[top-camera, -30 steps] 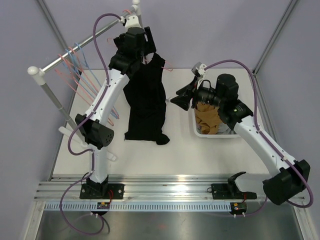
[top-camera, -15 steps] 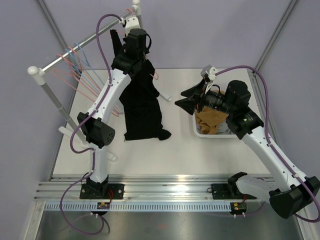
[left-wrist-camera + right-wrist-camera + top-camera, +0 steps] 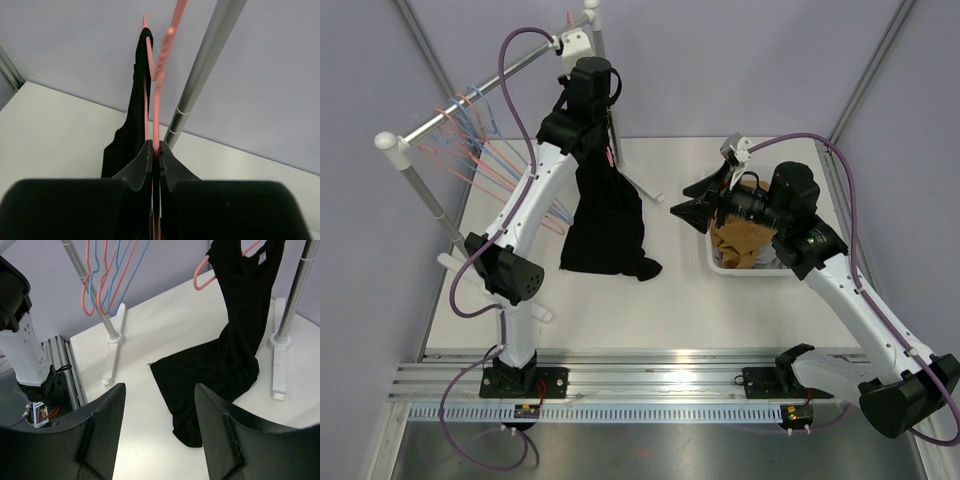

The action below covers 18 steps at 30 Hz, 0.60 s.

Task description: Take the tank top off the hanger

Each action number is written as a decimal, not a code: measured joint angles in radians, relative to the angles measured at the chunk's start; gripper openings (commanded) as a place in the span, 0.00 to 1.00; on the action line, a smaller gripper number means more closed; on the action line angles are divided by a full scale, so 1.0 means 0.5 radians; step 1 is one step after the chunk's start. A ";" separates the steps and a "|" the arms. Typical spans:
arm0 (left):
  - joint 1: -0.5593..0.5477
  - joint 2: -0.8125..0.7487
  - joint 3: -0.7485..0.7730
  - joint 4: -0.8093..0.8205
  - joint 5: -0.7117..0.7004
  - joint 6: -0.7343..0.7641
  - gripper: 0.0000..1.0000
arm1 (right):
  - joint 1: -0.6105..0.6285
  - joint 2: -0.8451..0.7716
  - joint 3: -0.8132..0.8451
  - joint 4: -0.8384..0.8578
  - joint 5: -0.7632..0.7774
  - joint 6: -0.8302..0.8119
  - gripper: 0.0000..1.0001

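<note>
The black tank top (image 3: 608, 215) hangs from a pink hanger (image 3: 612, 156) by the rack's right post, and its hem lies crumpled on the table. My left gripper (image 3: 600, 128) is up at the top of the garment. In the left wrist view it (image 3: 155, 146) is shut on the pink hanger wire (image 3: 156, 107), with the tank top strap (image 3: 136, 117) just to its left. My right gripper (image 3: 688, 198) hovers open to the right of the garment, holding nothing. From the right wrist it (image 3: 160, 386) faces the tank top (image 3: 235, 340) and the hanger (image 3: 202, 276).
A clothes rack rail (image 3: 480, 95) carries several pink and blue spare hangers (image 3: 485, 150) at the left. Its posts (image 3: 287, 310) stand on white feet (image 3: 112, 347). A white basket (image 3: 712, 262) of brown clothes sits under my right arm.
My left gripper closed onto the hanger wire and shifted slightly left. The tank top swung left and now hangs narrower. My right gripper drew back to the right, then held still.
</note>
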 measured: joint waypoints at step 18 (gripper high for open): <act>-0.333 -0.726 -0.544 0.075 -0.281 -0.222 0.00 | 0.001 -0.156 -0.015 -0.070 0.088 0.032 0.99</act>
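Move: The closed left hand already holds the pink hanger; its hook at the rail is some 15 cm above the hand, about 4 cm ahead and 2 cm left. The black tank top hangs about 20 cm below this hand and 7 cm back, straight in line sideways; the empty hangers are roughly 24 cm left, 14 cm back and 5 cm higher. From the right hand, the tank top is about 19 cm ahead, 18 cm left and 16 cm down. Left hand lifts the still-pinched hanger about 7 cm while drawing back about 11 cm from the rail's far end. ##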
